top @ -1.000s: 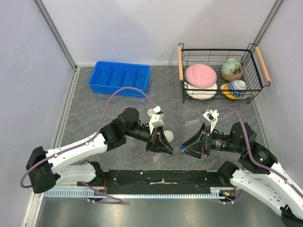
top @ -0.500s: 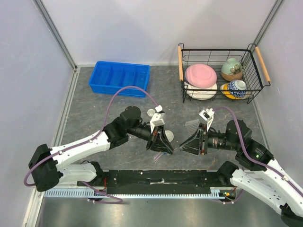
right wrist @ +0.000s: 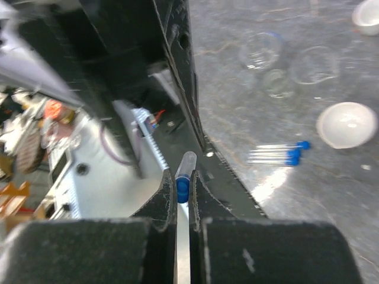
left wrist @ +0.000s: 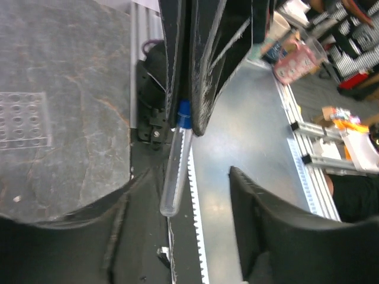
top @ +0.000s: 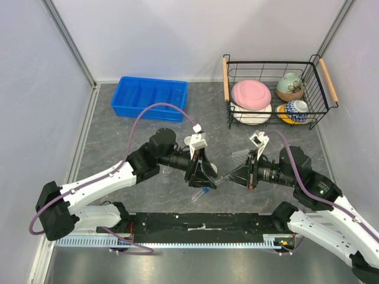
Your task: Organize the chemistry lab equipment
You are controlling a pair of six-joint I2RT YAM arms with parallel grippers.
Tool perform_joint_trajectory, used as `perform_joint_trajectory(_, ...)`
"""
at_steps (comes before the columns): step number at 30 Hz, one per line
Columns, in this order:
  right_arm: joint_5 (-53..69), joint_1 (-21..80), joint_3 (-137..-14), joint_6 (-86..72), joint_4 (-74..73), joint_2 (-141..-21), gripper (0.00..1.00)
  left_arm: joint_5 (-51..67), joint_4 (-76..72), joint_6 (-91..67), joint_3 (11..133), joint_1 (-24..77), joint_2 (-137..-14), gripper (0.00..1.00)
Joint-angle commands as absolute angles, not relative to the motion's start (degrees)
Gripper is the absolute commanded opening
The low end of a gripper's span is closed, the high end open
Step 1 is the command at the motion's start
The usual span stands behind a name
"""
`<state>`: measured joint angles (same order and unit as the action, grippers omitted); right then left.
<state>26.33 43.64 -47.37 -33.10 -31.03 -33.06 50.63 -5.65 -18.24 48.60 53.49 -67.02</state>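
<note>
A clear tube [right wrist: 187,161] with a blue cap hangs in the air between the two arms. My right gripper [right wrist: 184,178] is shut on its cap. My left gripper [left wrist: 190,177] stands open around the tube's [left wrist: 176,163] round end without pinching it. In the top view the left gripper [top: 208,179] and right gripper [top: 228,176] meet tip to tip above the table. Three more blue-capped tubes [right wrist: 284,155] lie on the table, near a white dish [right wrist: 346,124] and clear beakers [right wrist: 260,50]. The clear rack [left wrist: 21,118] lies flat.
A blue divided bin [top: 151,97] stands at the back left. At the back right a wire basket [top: 317,62] holds a pink plate [top: 251,93] and patterned bowls [top: 290,86]. The black base rail [top: 201,223] runs along the near edge.
My right gripper has closed on the tube's blue cap. The left gripper, which held the tube before, has opened. Both arms have shifted slightly toward the back.
</note>
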Motion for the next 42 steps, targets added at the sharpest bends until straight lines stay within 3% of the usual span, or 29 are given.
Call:
perform_joint_trajectory(1, 11.98, 43.77, -51.50, -27.96, -36.11, -36.47, 0.00, 42.20, 0.16, -21.09, 54.48, 51.15, -65.66, 0.70)
perform_joint_trajectory(3, 6.79, 43.68, -52.47, -26.90, -37.44, -38.66, 0.00, 35.47, 4.64, -20.13, 55.63, 50.89, -64.35, 0.93)
perform_joint_trajectory(5, -1.03, 43.68, -53.17, -26.46, -37.88, -40.77, 0.00, 30.61, 10.51, -19.34, 57.56, 50.80, -63.55, 1.00)
perform_joint_trajectory(11, -18.96, 43.68, -55.37, -26.01, -38.06, -49.91, 0.00, 16.10, 21.51, -20.39, 60.03, 50.54, -60.74, 1.00)
perform_joint_trajectory(17, -25.57, 42.54, -55.81, -26.80, -34.29, -56.68, 0.00, 10.64, 24.96, -23.11, 57.22, 50.54, -57.75, 1.00)
perform_joint_trajectory(31, -18.20, 32.97, -48.79, -26.01, -22.33, -65.29, 0.00, 8.61, 25.14, -28.30, 45.44, 50.45, -49.40, 0.99)
perform_joint_trajectory(42, -16.26, 31.90, -45.88, -25.84, -19.51, -68.64, 0.00, 9.14, 23.65, -28.65, 42.45, 50.45, -49.57, 0.98)
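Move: The clear tube rack that the tube is bound for has its middle about 18 cm ahead of the right hand, 12 cm to its right and some 25 cm below; the white dish lies 16 cm ahead, 1 cm left. The three test tubes on the table lie roughly 8 cm ahead and 2 cm left of the left hand, 25 cm below, with the white dish 8 cm farther out and 4 cm right of them. Forward about 20 cm, down 15 and 8 to the right, the right hand carries the blue-capped tube, still pinched, to above the rack's far left part, swinging its fingers from leftward to forward-and-down and sinking nearly straight at the end. The left hand opens fully, draws forward off the tube, then swings left and down, turning some 45 degrees counter-clockwise. ##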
